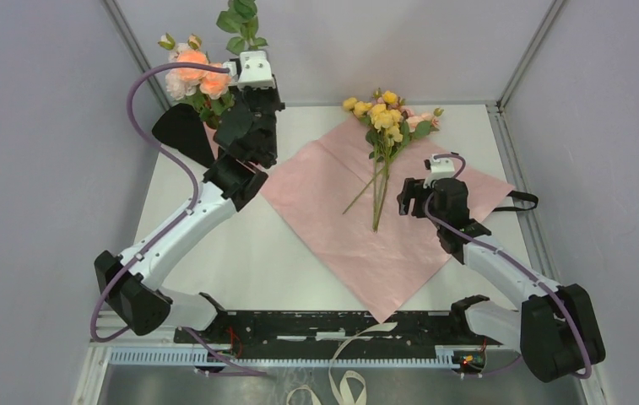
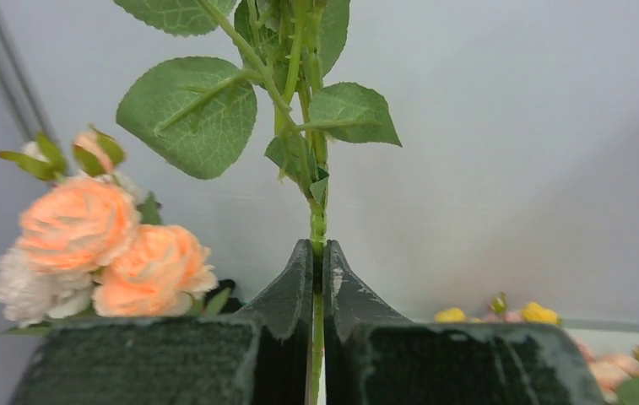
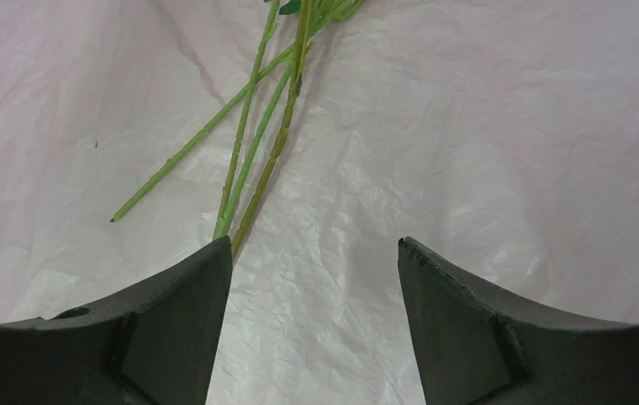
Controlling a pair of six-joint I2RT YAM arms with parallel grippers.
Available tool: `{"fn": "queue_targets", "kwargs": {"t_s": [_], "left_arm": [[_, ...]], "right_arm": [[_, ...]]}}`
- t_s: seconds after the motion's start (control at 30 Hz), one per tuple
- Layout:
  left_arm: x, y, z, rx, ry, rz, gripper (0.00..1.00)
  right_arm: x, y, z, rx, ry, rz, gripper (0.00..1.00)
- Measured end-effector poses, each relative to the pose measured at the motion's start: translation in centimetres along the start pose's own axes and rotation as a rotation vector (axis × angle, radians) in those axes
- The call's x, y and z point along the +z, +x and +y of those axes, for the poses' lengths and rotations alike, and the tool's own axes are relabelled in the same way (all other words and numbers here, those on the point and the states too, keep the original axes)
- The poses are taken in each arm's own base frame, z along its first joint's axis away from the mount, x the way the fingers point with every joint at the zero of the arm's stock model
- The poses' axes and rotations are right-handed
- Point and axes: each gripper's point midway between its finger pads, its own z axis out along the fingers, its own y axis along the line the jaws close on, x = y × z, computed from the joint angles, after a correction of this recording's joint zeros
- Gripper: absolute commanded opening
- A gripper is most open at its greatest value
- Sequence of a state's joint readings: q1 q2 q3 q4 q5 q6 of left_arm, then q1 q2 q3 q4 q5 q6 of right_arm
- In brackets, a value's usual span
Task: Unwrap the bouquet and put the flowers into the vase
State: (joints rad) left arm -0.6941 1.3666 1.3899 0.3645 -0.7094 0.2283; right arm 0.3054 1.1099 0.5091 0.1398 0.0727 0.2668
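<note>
The bouquet's pink paper (image 1: 345,224) lies unwrapped and flat on the table. On it lie the flowers, yellow blooms (image 1: 383,111) at the far end and thin green stems (image 3: 252,160) pointing toward me. My right gripper (image 3: 314,245) hangs open just over the paper, right of the stem ends, also seen from above (image 1: 407,199). My left gripper (image 2: 317,249) is raised at the back left (image 1: 246,59), shut on a leafy green stem (image 2: 317,224) that stands upright. Peach roses (image 2: 105,253) stand just left of it. The vase is hidden.
A black cloth lump (image 1: 182,131) sits at the back left beside the left arm. A black ribbon (image 1: 522,201) lies off the paper's right corner. Grey walls close in the table on three sides.
</note>
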Motion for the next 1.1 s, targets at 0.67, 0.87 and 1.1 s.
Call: {"fn": "queue_targets", "kwargs": {"t_s": [0.67,0.87,1.1], "left_arm": [[6.3,-3.1,12.3,0.089,-0.269,-0.139,0.02],[8.0,-2.4,13.3,0.108,-0.289,-0.134,0.02],[7.5,-0.2,13.4,0.072,-0.288,-0.100,0.02]], "right_arm": [[0.8,1.1,0.3,-0.003,-0.017,0.035,0.77],[1.0,1.1,0.2,-0.004,-0.015,0.037,0.77],[1.1,1.3,0.2,-0.004,-0.014,0.046,0.77]]}}
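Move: The left gripper holds the flower stems upright, high above the table. The vase stands about 12 cm to its left and 6 cm farther out, with its middle some 35 cm below. The peach roses already in the vase are about 14 cm left, 8 cm ahead and slightly below the gripper. The black cloth lies on the table some 20 cm left and 14 cm ahead. From the right gripper, the vase is roughly 42 cm left and 9 cm ahead, at about its height. Bring the left gripper about 14 cm left, towards the vase and its roses, keeping the fingers shut on the upright stems. Swing the wrist some 17 degrees counter-clockwise early on, then ease forward about 4 cm more while rising slightly and tipping the fingers up a little. Finish beside the roses, starting to sink a couple of centimetres. ##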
